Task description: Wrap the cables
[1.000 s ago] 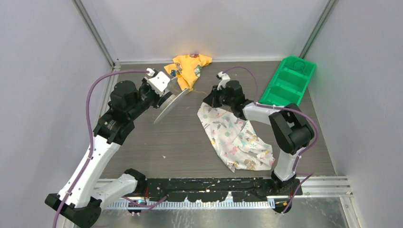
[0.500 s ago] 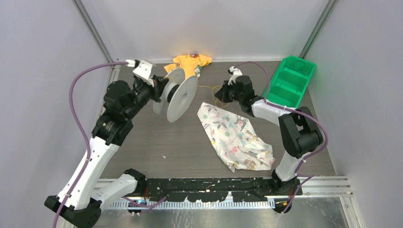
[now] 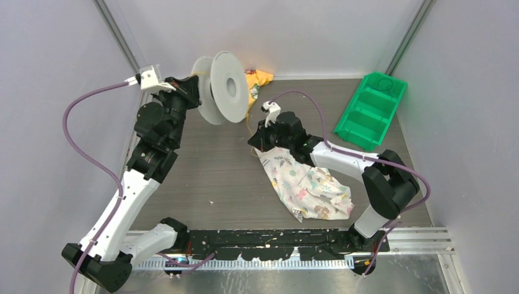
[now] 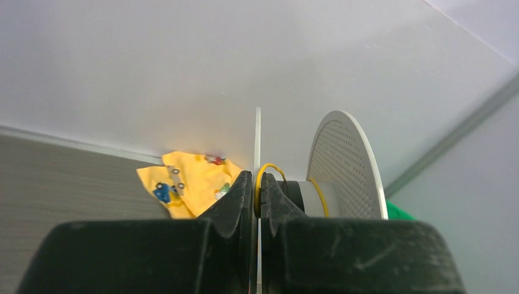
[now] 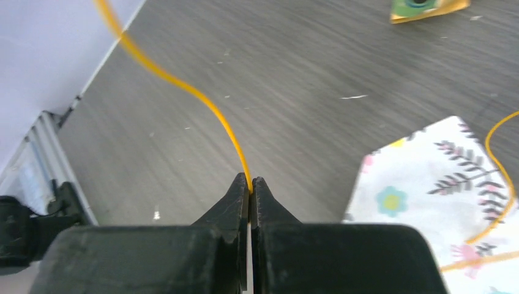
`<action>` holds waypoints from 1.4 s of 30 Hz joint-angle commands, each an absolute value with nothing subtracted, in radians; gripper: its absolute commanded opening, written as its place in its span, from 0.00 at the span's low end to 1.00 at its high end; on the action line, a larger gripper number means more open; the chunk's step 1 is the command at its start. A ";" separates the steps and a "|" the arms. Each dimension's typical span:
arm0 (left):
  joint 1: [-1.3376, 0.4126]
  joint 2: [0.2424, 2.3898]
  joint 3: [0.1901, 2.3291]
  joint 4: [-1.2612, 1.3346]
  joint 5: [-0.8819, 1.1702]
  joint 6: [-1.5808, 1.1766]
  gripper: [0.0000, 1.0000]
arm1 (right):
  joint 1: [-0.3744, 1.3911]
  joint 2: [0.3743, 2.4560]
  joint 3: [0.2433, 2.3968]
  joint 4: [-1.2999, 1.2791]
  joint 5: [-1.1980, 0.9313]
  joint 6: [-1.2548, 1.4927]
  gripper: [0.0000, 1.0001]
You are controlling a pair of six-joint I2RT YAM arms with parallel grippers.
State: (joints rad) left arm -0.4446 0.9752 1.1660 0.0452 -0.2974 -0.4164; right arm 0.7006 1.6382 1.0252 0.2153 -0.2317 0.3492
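A white spool (image 3: 229,86) with two wide rims hangs in the air near the back wall. My left gripper (image 3: 194,86) is shut on its near rim (image 4: 257,141), which runs edge-on between the jaws. The thin yellow-orange cable (image 4: 269,166) loops over that rim onto the grey hub (image 4: 315,199). My right gripper (image 5: 250,182) is shut on the same cable (image 5: 183,86), which rises up and to the left from the fingertips. In the top view the right gripper (image 3: 254,142) hovers just below and right of the spool. More loose cable (image 5: 499,184) lies on the floral cloth.
A floral cloth (image 3: 306,184) lies under the right arm. A yellow shirt (image 3: 258,79) sits at the back wall, partly hidden behind the spool. A green bin (image 3: 370,110) stands at the back right. Walls close in on the left, the right and the back.
The left arm has lifted the spool higher and swung it up towards the back wall. The right gripper has moved left and nearer, still shut on the cable.
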 commanded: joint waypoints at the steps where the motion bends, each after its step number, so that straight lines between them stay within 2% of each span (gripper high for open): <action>1: -0.455 0.954 1.154 0.195 -0.668 -0.503 0.00 | 0.772 1.555 1.010 0.303 -0.214 0.426 0.01; 4: -0.513 0.983 1.145 0.201 -0.878 -0.453 0.01 | 0.832 1.537 1.029 0.292 -0.149 0.500 0.01; 7: -0.584 1.036 1.163 0.250 -1.057 -0.336 0.01 | 0.864 1.561 1.132 0.174 -0.128 0.594 0.01; 13: -0.623 1.105 1.195 0.282 -1.135 -0.258 0.00 | 0.916 1.584 1.215 0.158 -0.192 0.614 0.01; 29: -0.634 1.184 1.193 0.241 -1.037 -0.192 0.01 | 0.937 1.500 1.293 0.207 -0.245 0.587 0.01; 36: -0.634 1.178 1.213 0.186 -0.920 -0.184 0.01 | 0.925 1.485 1.305 0.215 -0.223 0.551 0.01; 42: -0.633 1.204 1.280 0.046 -0.724 -0.104 0.01 | 0.880 1.463 1.351 0.109 -0.212 0.437 0.01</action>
State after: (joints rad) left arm -0.6292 1.2041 1.1835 0.0715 -0.8780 -0.1471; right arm 0.9089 1.5242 1.2797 0.1402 -0.2264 0.5270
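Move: Above the right hand, which pinches the yellow cable, hangs the spool: about 30 cm up, 8 cm to its left and 3 cm farther out. The yellow cloth lies some 22 cm ahead and 6 cm left of that hand, the patterned cloth about 9 cm back and 17 cm right, both 14 cm below. The left hand grips the spool's near-left flange, the spool's middle about 3 cm ahead and 5 cm right, level with it. Sweeping the pinched cable back and left by some 8 cm each while climbing about 16 cm, the right hand comes up close below and in front of the spool, ending with a mostly upward stretch. The left hand keeps its flange grip, dips 7 to 8 cm while easing forward, and swings the spool about 35 degrees counter-clockwise, then partly back, tipping it down a little. Both grippers stay shut. ##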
